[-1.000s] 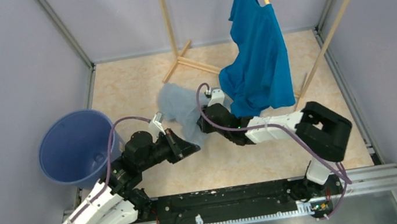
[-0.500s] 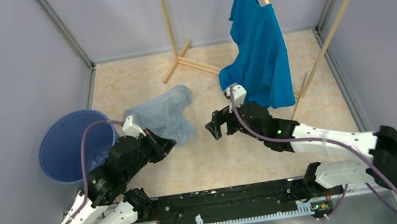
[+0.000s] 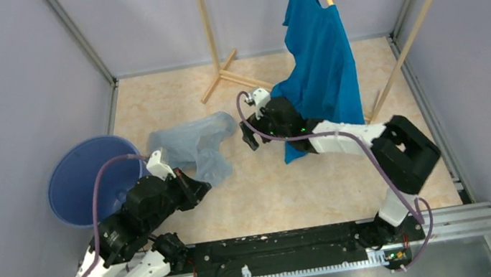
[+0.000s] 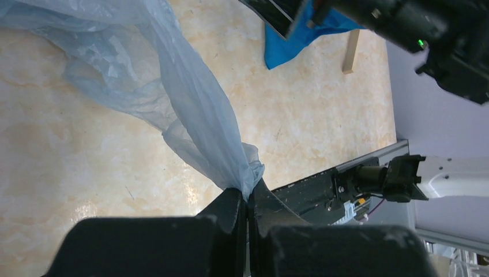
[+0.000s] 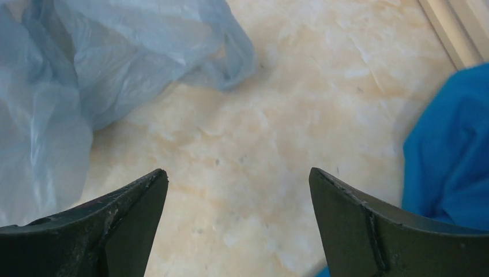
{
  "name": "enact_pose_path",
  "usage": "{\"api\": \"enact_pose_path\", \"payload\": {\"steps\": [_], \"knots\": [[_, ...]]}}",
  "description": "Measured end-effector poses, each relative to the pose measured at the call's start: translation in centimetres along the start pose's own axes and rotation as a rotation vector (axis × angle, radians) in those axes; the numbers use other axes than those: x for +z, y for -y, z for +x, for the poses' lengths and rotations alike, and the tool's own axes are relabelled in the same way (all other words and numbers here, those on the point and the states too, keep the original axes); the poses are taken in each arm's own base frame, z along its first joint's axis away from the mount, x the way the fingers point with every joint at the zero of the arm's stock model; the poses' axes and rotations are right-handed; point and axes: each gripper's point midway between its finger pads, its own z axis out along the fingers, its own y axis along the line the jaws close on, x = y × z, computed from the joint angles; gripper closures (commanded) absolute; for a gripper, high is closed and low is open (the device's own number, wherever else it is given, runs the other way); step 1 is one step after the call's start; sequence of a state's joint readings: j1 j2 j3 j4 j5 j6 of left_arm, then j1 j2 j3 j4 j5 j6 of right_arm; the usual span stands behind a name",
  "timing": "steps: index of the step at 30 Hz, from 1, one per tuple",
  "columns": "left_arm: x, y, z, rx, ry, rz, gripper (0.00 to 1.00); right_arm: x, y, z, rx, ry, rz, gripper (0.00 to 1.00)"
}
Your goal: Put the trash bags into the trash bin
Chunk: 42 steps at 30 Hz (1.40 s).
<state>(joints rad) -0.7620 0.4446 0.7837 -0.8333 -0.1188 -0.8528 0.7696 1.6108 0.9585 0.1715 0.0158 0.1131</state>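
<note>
The pale blue-grey trash bag (image 3: 193, 146) lies crumpled on the floor between the arms; it also shows in the left wrist view (image 4: 190, 115) and the right wrist view (image 5: 86, 69). My left gripper (image 3: 200, 186) is shut on the bag's near corner, its tips (image 4: 248, 196) pinching the plastic. The blue trash bin (image 3: 93, 181) stands tilted at the left, just left of that arm. My right gripper (image 3: 248, 136) is open and empty (image 5: 236, 179), just right of the bag, above bare floor.
A bright blue T-shirt (image 3: 317, 77) hangs on a wooden rack (image 3: 215, 48) at the back right, close behind the right arm; its hem shows in the right wrist view (image 5: 450, 144). Grey walls enclose the floor; a black rail (image 3: 287, 248) runs along the near edge.
My left gripper has pulled the bag left and toward the bin. My right gripper let go of the bag, swung out right, then came back near the bag's right end, open.
</note>
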Motion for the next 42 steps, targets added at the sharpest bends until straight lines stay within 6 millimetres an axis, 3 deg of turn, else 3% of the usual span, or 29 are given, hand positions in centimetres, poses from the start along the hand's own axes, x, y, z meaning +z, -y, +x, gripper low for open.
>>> {"api": "enact_pose_path", "payload": {"steps": [6,11,17,23,30,34,38,39,42], "knots": [[-0.4,0.3,0.8,0.055,-0.046,0.032,1.0,6.0,-0.9,-1.2,-0.041,-0.004,-0.067,0.09],[-1.3,0.4,0.9,0.105,-0.066,0.045,1.0,9.6,-1.5,0.6,-0.055,-0.043,-0.142,0.11],[-2.5,1.1,0.2,0.156,-0.052,0.076,1.0,11.4,-2.1,2.7,-0.028,-0.065,-0.261,0.18],[-2.7,0.4,0.7,0.182,-0.077,0.059,1.0,13.8,-1.3,1.0,0.012,-0.009,-0.351,0.32],[-3.3,0.4,0.5,0.191,-0.078,0.056,1.0,14.0,-2.0,0.6,0.025,0.007,-0.42,0.31],[-3.5,0.5,0.4,0.191,-0.075,0.055,1.0,14.3,-2.8,-0.4,0.036,0.034,-0.47,0.51],[-3.6,0.4,0.5,0.189,-0.077,0.05,1.0,14.5,-3.9,-1.0,0.073,0.073,-0.535,0.94],[-3.5,0.4,0.4,0.186,-0.076,0.048,1.0,14.4,-4.0,-1.0,0.081,0.078,-0.542,1.0],[-3.5,0.4,0.3,0.172,-0.072,0.042,1.0,13.2,-3.7,-0.4,0.125,0.085,-0.506,1.0]]}}
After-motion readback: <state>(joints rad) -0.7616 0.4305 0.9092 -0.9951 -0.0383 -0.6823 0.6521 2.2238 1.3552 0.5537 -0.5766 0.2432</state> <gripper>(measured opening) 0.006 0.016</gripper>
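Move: The bag's right end lies about 7 cm ahead of the right hand, 11 cm to its left and 6 cm below its open fingers; the blue shirt hangs some 18 cm to that hand's right and 5 cm ahead. From the left hand, which already holds the near end of the bag, the bag's right end is roughly 24 cm ahead, 8 cm to the right and 17 cm lower, and the trash bin stands some 31 cm left and 5 cm ahead. Leftward, forward and down, the right hand reaches with open fingers about 12 cm left and 7 cm down to the bag's right end, turning some 20 degrees counter-clockwise, rises slightly, then shuts and pinches the film, easing back about 1 cm. The left hand keeps its pinch while drawing back about 3 cm, rising slightly and turning a little clockwise. ##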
